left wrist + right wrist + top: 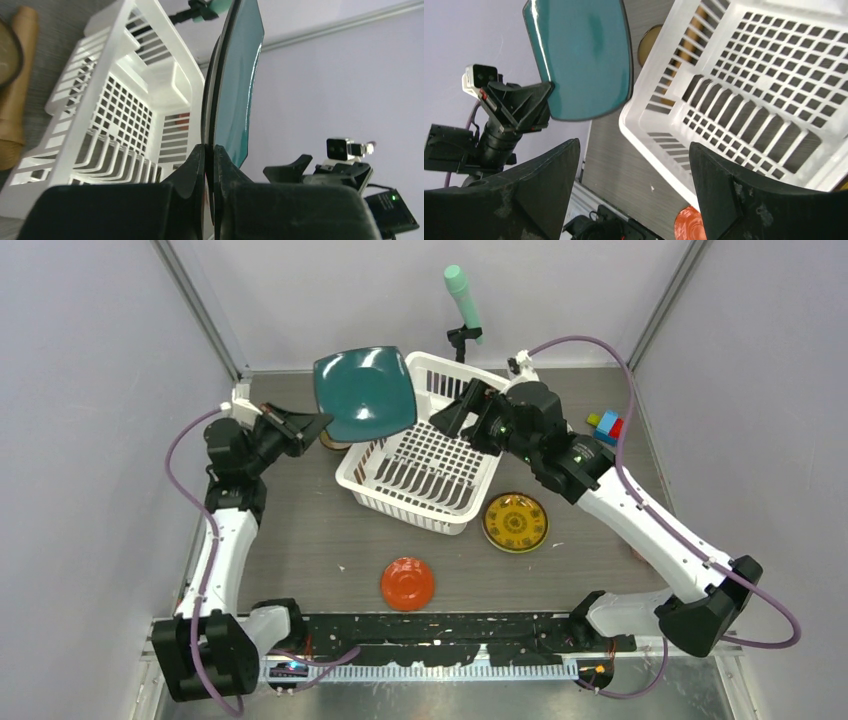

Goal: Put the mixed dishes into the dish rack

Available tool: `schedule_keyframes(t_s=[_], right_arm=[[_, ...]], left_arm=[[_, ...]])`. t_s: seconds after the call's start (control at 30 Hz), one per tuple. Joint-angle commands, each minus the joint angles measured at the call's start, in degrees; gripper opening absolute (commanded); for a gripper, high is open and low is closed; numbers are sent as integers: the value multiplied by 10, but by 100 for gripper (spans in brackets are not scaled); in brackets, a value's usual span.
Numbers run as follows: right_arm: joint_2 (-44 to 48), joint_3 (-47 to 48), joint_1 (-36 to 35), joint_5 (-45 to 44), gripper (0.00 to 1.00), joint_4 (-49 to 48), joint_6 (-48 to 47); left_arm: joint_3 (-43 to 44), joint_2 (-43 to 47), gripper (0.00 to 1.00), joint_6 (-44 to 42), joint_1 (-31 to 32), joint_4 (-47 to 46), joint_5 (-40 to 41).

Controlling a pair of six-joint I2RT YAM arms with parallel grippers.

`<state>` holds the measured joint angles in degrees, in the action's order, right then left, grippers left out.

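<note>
A dark teal plate (365,392) hangs on edge over the far-left corner of the dish rack (400,508). My left gripper (318,426) is shut on its lower rim. The left wrist view shows that plate (235,75) edge-on, pinched between the fingers (210,150), with the rack (117,35) beyond. My right gripper (455,412) hovers open over the rack's far side, holding nothing. Its wrist view shows the teal plate (584,55) beyond the wide-apart fingers (634,165) and the rack (634,107) below. A yellow patterned plate (515,522) and a red-orange dish (407,583) lie on the table.
A mint-green cylinder (462,300) on a black stand rises behind the rack. Small coloured blocks (606,426) sit at the far right. A brown item (335,443) lies left of the rack, mostly hidden by the teal plate. Walls close in on three sides.
</note>
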<state>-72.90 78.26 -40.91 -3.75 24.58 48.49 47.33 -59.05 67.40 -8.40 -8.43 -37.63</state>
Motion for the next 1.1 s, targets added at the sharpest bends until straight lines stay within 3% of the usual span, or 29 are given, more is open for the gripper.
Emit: schedule_keyframes(t_s=[0.0, 0.27, 0.4, 0.6, 0.67, 0.7, 0.73, 0.77, 0.8, 0.87, 0.93, 1.03, 1.07], right_arm=[[8, 32, 47, 7, 86, 23, -8], [-4, 34, 100, 90, 86, 18, 13], [-17, 34, 102, 114, 83, -1, 30], [-30, 35, 102, 126, 68, -14, 51], [-29, 33, 102, 123, 60, -15, 58], [-28, 31, 102, 120, 52, -18, 63], [-25, 29, 102, 118, 36, -19, 68], [-23, 28, 102, 110, 28, -19, 72], [-19, 24, 102, 106, 11, -19, 81], [-12, 22, 102, 87, 2, -13, 102], [-2, 24, 102, 31, 1, 8, 135], [11, 34, 102, -33, 0, 78, 189], [10, 45, 103, -50, 0, 109, 206]], left_arm=[[25, -21, 0, 34, 58, -193, -24], [13, -108, 0, 140, 121, -356, -57], [18, -130, 0, 157, 144, -363, -77], [13, -141, 0, 156, 160, -364, -100], [13, -145, 0, 156, 161, -366, -111], [15, -149, 0, 156, 162, -367, -119], [16, -153, 0, 157, 164, -368, -125], [17, -156, 0, 156, 165, -370, -128], [18, -159, 0, 152, 166, -371, -128], [19, -158, 14, 127, 166, -359, -123], [27, -148, 35, 69, 170, -316, -115], [74, -101, 75, -88, 185, -84, -48], [96, -80, 83, -148, 198, -3, -6]])
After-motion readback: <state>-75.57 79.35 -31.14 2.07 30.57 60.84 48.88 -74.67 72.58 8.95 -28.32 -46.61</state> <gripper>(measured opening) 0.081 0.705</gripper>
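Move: My left hand holds the teal plate by its edge, the plate's middle about 6 cm ahead and 7 cm right. I am taking it to my open right gripper, about 25 cm right and nearly level. From my right hand, the plate's middle is some 18 cm left and 6 cm ahead. The dish rack's middle lies about 9 cm ahead, 3 cm left and 24 cm below; the yellow plate is 8 cm back, 16 cm right, 30 cm below. I carry the teal plate about 12 cm right over the rack with my left hand, turning it some 25 degrees clockwise, towards my right gripper. My right hand goes 3 cm forward and 4 cm right, eases back left, sinking slightly, and pinches the plate's right edge. Then my left fingers open and let go, while my right hand draws it a little right and down, tipping down. ##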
